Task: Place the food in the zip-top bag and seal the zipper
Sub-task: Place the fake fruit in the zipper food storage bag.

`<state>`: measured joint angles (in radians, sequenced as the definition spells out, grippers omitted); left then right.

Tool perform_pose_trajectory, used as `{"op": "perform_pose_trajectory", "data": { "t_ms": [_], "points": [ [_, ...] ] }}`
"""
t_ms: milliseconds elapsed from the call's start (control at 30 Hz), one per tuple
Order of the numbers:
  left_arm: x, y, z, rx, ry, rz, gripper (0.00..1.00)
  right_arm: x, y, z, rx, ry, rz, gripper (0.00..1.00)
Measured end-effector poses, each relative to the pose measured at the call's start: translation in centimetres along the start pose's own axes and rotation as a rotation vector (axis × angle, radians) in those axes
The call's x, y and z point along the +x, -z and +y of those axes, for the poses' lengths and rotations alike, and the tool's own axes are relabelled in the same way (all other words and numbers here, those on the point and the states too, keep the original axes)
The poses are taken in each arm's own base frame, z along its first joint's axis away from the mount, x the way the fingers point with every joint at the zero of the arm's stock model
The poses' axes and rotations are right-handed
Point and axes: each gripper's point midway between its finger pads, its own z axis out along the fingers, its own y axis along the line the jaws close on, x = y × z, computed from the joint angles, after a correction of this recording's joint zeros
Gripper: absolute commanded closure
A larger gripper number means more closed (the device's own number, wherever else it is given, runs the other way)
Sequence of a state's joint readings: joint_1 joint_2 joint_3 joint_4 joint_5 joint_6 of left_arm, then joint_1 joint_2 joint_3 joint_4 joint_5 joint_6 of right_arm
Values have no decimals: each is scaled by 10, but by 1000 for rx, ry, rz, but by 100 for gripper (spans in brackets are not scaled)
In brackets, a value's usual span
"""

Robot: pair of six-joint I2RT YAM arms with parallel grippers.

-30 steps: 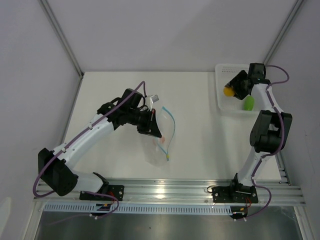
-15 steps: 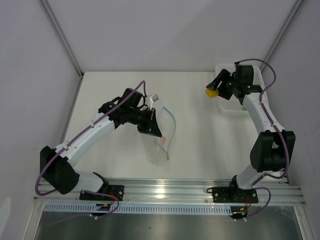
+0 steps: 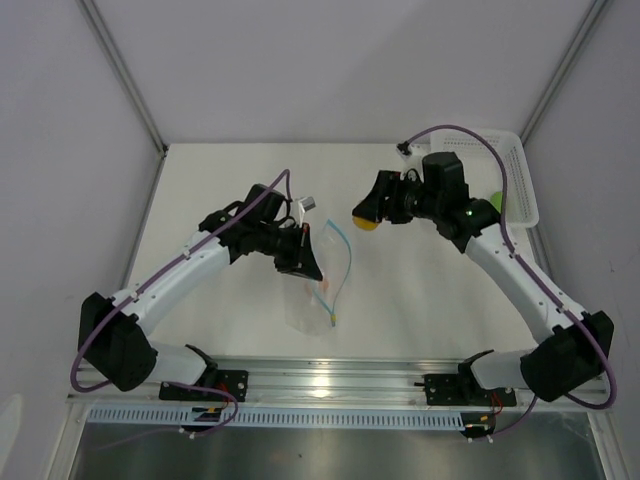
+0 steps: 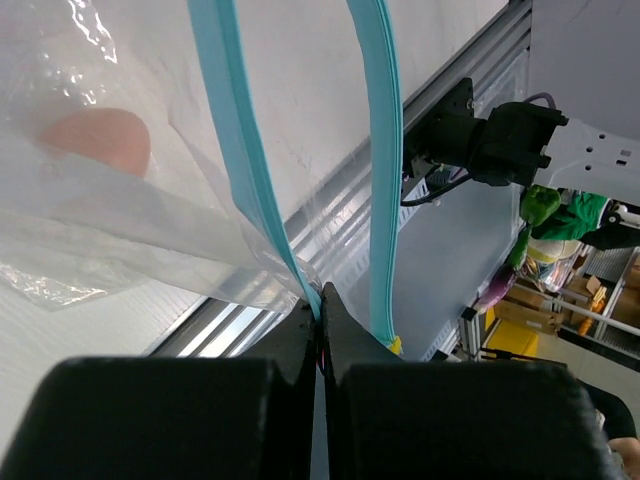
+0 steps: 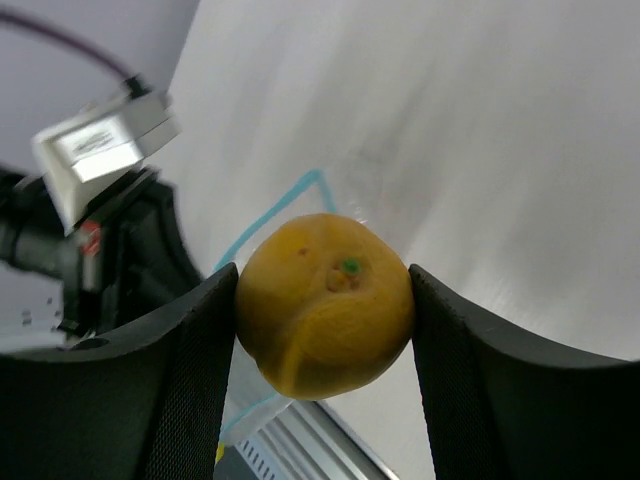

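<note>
The zip-top bag (image 3: 318, 298) hangs crinkled and clear, mouth gaping, from my left gripper (image 3: 304, 262). In the left wrist view that gripper (image 4: 322, 318) is shut on one teal-blue zipper (image 4: 232, 125) edge; the other zipper strip (image 4: 384, 150) stands apart. A pink blob (image 4: 96, 140) shows through the plastic. My right gripper (image 3: 366, 214) is shut on the round orange-yellow food (image 3: 367, 224), in the air just right of the bag's mouth. The right wrist view has that orange food (image 5: 325, 305) filling the gripper (image 5: 325, 312), the zipper (image 5: 272, 213) behind it. The green food (image 3: 497, 202) lies in the basket.
A white lattice basket (image 3: 527, 180) sits at the table's back right corner. The aluminium rail (image 3: 330, 380) with both arm bases runs along the near edge. Grey walls close in the table on three sides.
My right arm has lifted the orange food out of the basket and carried it left to just beside the bag's mouth. The left arm and bag have barely shifted.
</note>
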<state>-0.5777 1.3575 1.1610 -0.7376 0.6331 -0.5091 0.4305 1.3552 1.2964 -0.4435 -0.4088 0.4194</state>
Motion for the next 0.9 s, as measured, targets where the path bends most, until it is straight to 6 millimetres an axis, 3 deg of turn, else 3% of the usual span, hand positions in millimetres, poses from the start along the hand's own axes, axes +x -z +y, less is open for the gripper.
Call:
{"op": "perform_pose_trajectory", "data": {
  "t_ms": [233,400,533,633,900],
  "points": [
    [8,4,0,8,12,-15,100,46,14,94,-237,174,68,100],
    [8,7,-2,15,3,-27,99,65,13,136,-332,257,112,100],
    [9,9,-4,17,-3,-32,99,71,11,152,-353,298,116,100],
    [10,11,-5,19,-7,-35,100,74,9,154,-344,311,119,100],
    [14,20,-9,22,-22,-43,99,80,-6,133,-243,303,143,100]
  ]
}}
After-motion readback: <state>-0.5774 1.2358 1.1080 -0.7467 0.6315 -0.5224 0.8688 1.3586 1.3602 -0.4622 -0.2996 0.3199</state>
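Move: My right hand already holds the orange fruit. The open bag mouth lies about 12 cm back of that hand, 7 cm to its left and 10 cm lower. My left fingers, pinching the mouth's edge, are some 13 cm back, 10 cm left and 8 cm below the right hand. From my left hand the mouth's middle is about 4 cm right, 1 cm ahead and 2 cm lower; the pink fruit in the bag sits 6 cm ahead, level sideways, 9 cm lower. I swing the gripped orange fruit back and to the left, some 11 cm each way, rising about 4 cm on the way and turning my right hand roughly 25 degrees counter-clockwise, then start to lower it at the bag mouth, close to my left fingers. My left hand keeps its pinch on the zipper edge, easing back about 2 cm and a little up and left. ##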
